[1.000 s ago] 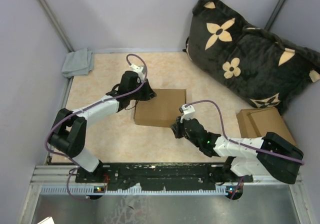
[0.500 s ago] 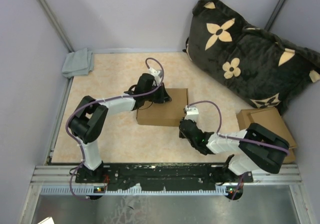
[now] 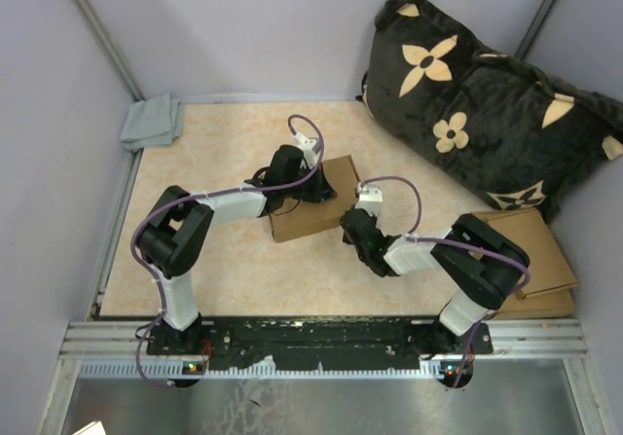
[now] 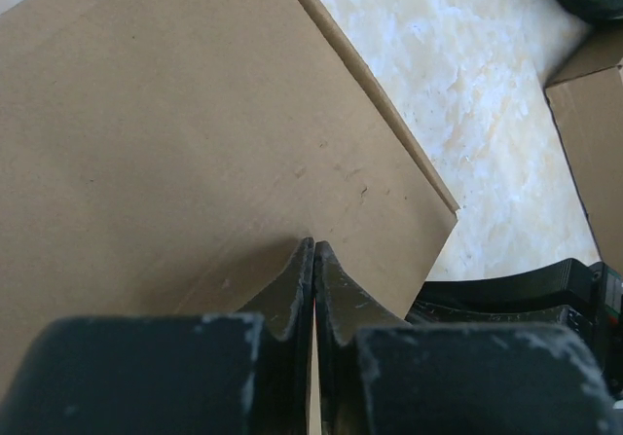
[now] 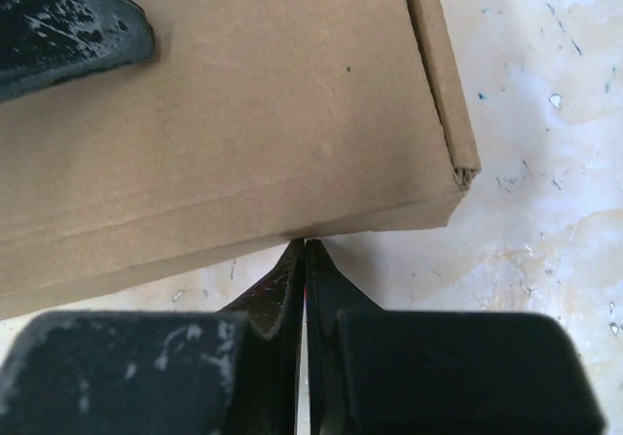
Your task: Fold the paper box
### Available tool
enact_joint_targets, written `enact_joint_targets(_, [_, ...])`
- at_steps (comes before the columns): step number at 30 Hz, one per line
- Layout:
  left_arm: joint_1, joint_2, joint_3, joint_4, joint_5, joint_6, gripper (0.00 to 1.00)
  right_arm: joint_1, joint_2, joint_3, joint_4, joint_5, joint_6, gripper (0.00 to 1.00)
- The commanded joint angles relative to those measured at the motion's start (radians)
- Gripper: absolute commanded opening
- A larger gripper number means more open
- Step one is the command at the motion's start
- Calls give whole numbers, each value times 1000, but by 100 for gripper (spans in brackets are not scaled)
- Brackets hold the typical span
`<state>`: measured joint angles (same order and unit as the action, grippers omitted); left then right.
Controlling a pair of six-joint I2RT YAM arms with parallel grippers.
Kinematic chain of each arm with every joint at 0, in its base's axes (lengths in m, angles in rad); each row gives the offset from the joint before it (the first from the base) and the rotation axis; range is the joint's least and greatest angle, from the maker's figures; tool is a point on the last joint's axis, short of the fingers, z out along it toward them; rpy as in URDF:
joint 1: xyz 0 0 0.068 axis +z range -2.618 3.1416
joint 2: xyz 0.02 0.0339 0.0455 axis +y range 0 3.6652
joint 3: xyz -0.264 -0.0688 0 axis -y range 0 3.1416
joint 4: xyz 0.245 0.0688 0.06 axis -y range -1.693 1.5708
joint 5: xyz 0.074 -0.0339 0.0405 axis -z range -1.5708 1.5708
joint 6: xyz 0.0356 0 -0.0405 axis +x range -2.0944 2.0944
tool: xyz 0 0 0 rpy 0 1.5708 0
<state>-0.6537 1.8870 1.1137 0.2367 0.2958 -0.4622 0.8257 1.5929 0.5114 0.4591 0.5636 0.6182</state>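
Note:
The paper box point(image 3: 316, 201) is plain brown cardboard, closed into a flat box, lying on the table's middle, turned a little askew. My left gripper point(image 3: 313, 190) is shut and empty, its tips pressing on the box's top face point(image 4: 195, 133) near the right side. My right gripper point(image 3: 348, 229) is shut and empty, its tips against the box's near right side wall point(image 5: 292, 211), by the corner. The left fingertips point(image 5: 68, 26) show at the upper left of the right wrist view.
A pile of brown cardboard pieces point(image 3: 526, 260) lies at the right edge, under my right arm's elbow. A black cushion with tan flowers point(image 3: 487, 94) fills the back right. A grey cloth point(image 3: 154, 121) lies in the back left corner.
The box has turned counter-clockwise and shifted slightly. My right gripper moved up against its near right corner; my left gripper stayed on the top face.

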Motion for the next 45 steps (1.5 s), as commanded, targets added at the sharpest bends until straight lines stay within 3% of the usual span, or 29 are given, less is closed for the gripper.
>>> enact_joint_targets(1, [-20, 19, -16, -139, 15, 52, 5, -7, -12, 61, 88, -10, 18, 0])
enact_joint_targets(9, [-18, -8, 39, -182, 7, 93, 9, -2, -104, -39, 118, -252, 65, 0])
enact_joint_targets(13, [-17, -92, 24, -201, -51, 106, 16, -2, -218, -52, 51, -289, 29, 0])
enact_joint_targets(18, [-14, -309, -37, -223, -215, 138, 37, -3, -434, -41, -114, -237, -116, 1])
enact_joint_targets(19, [-13, -357, -63, -217, -252, 142, 46, -6, -476, -39, -136, -212, -145, 5])
enact_joint_targets(21, [-12, -464, -138, -203, -329, 139, 56, -11, -546, -33, -187, -150, -192, 23])
enact_joint_targets(22, [-11, -510, -174, -202, -367, 137, 62, -13, -576, -27, -212, -115, -210, 39])
enact_joint_targets(24, [-8, -603, -249, -210, -437, 126, 71, -16, -616, -10, -274, -21, -223, 85])
enact_joint_targets(25, [-8, -646, -286, -217, -467, 117, 74, -18, -628, 3, -315, 21, -224, 97])
enact_joint_targets(26, [-7, -690, -327, -223, -499, 109, 81, -19, -634, 18, -350, 61, -229, 99])
enact_joint_targets(27, [-7, -730, -366, -226, -516, 95, 96, -19, -638, 32, -383, 82, -233, 99])
enact_joint_targets(28, [-7, -772, -404, -226, -528, 85, 99, -19, -637, 45, -412, 95, -228, 99])
enact_joint_targets(36, [-7, -979, -516, -306, -580, 66, 100, -19, -594, 108, -553, 91, -191, 99])
enact_joint_targets(45, [-7, -1022, -528, -334, -585, 68, 100, -19, -630, 92, -540, 77, -178, 99])
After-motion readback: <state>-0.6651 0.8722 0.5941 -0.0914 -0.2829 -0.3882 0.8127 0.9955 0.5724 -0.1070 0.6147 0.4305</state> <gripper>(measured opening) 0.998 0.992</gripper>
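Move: The folded paper box is closed and lies beneath and between the hands. From the left hand, which is at its lid, the box's middle is about 5 cm left, level with the hand fore and aft, and 4 cm below; its near-left corner is some 14 cm left and 11 cm back. From the right hand, at the near wall, the middle is about 7 cm left and 7 cm ahead, at about the same height, and the near-right corner some 5 cm right and 1 cm ahead. The left hand lingers at the lid, then lifts away and sweeps about 19 cm left and 9 cm back over the box, peaking and settling some 10 cm higher beside its near-left corner, turning roughly 25 degrees counter-clockwise as its fingers go from nearly shut to wide open. The right fingertips come free of the near wall, drawing back and left about 3 cm each, then the hand climbs to about 12 cm up and swings some 9 cm right to hover off the near-right corner, its shut fingers opening wide near the top of the rise. ##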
